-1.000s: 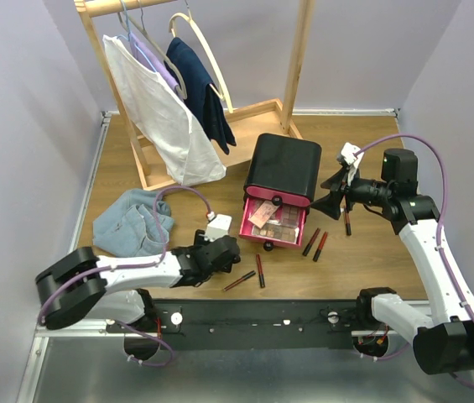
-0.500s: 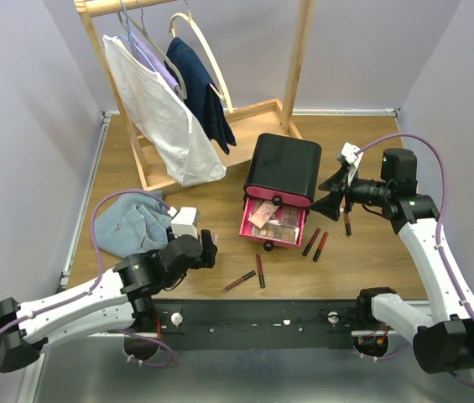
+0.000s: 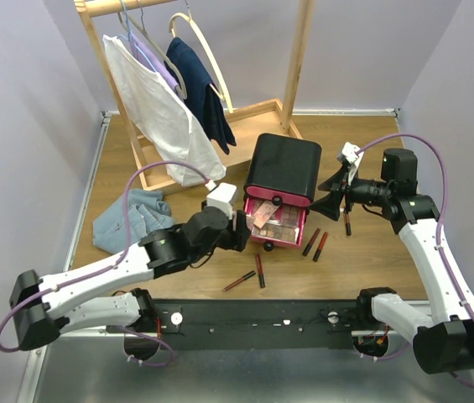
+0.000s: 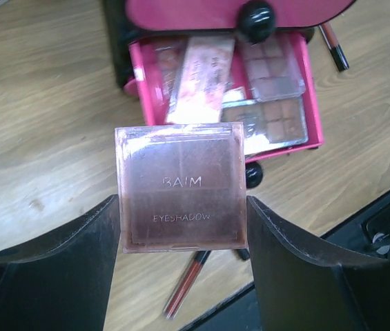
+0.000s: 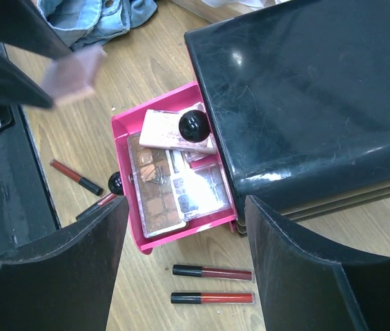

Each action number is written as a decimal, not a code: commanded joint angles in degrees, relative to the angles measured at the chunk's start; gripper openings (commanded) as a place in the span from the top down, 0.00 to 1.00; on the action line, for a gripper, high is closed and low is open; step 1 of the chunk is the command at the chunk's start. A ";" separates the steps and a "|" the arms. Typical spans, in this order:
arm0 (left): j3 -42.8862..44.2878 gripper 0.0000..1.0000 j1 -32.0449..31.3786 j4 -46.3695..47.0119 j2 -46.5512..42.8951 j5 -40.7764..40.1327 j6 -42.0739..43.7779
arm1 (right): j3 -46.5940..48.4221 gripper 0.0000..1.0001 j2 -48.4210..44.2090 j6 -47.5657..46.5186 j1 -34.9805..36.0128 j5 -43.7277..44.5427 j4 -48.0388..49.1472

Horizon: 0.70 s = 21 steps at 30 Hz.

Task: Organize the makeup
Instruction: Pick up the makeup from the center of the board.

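Note:
My left gripper (image 4: 181, 207) is shut on a square pink-brown eyeshadow palette (image 4: 179, 186), held up at the left edge of the open pink drawer (image 4: 312, 89). In the top view that gripper (image 3: 241, 228) is at the drawer's left edge (image 3: 274, 238). Several palettes (image 5: 157, 193) lie in the drawer. My right gripper (image 3: 330, 195) hangs open and empty to the right of the black box (image 3: 284, 168). Two lip tubes (image 5: 212, 272) lie side by side on the table under it. More lip tubes (image 3: 259, 270) lie in front of the drawer.
A light blue cloth (image 3: 132, 220) lies crumpled at the left. A wooden clothes rack (image 3: 257, 117) with hanging garments (image 3: 169, 109) stands at the back left. The black base rail (image 3: 253, 319) runs along the near table edge.
My left arm has swung right, from beside the cloth to the drawer's left edge, carrying the palette. The right arm has not moved.

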 commanded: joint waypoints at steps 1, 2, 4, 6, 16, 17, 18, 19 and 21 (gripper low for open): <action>5.46 0.58 0.37 7.56 8.26 3.98 4.68 | -0.33 0.24 -1.61 1.07 -0.18 -0.70 1.09; 7.48 0.58 0.28 7.83 11.32 4.24 5.03 | -0.42 0.24 -1.70 0.98 -0.18 -0.61 1.09; 9.42 0.58 0.54 7.83 14.41 4.51 5.73 | -0.68 0.24 -1.96 0.90 -0.18 -0.43 1.09; 12.15 0.58 0.81 7.22 18.63 4.60 6.00 | -0.77 0.24 -2.14 0.81 -0.27 -0.43 1.00; 18.13 0.55 1.69 2.65 27.87 1.53 7.06 | -1.47 0.23 -2.84 0.37 -0.27 0.01 1.09; 18.74 0.55 1.69 2.47 28.22 1.09 7.14 | -1.56 0.23 -2.84 0.37 -0.27 0.01 1.00; 19.01 0.54 1.77 2.21 29.09 0.73 7.41 | -1.65 0.23 -2.84 0.37 -0.36 -0.08 1.09; 19.27 0.52 1.77 2.12 29.45 0.21 7.41 | -1.65 0.23 -2.76 0.37 -0.45 -0.08 1.09; 20.32 0.51 1.86 2.03 31.11 0.12 7.93 | -1.56 0.23 -2.76 0.37 -0.36 -0.08 1.18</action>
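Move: The left gripper holds the clear eyeshadow palette; the open pink drawer it is bound for has its middle some 10 cm to the right, 7 cm ahead and 14 cm below. In that drawer the pale pink box lies about 10 cm ahead and 5 cm right of this hand; the upper drawer's black knob is roughly 12 cm ahead, 9 cm right. From the right hand the open drawer is about 11 cm left, 4 cm back and 19 cm down. Keep the left fingers shut on the palette and swing it to the right and forward, about 8 cm right and 5 cm out, until it hangs over the left part of the open drawer. Slow the sideways sweep as the drawer comes under it, then ease down some 3 cm in all while rolling the hand's left side up roughly 10 degrees. ##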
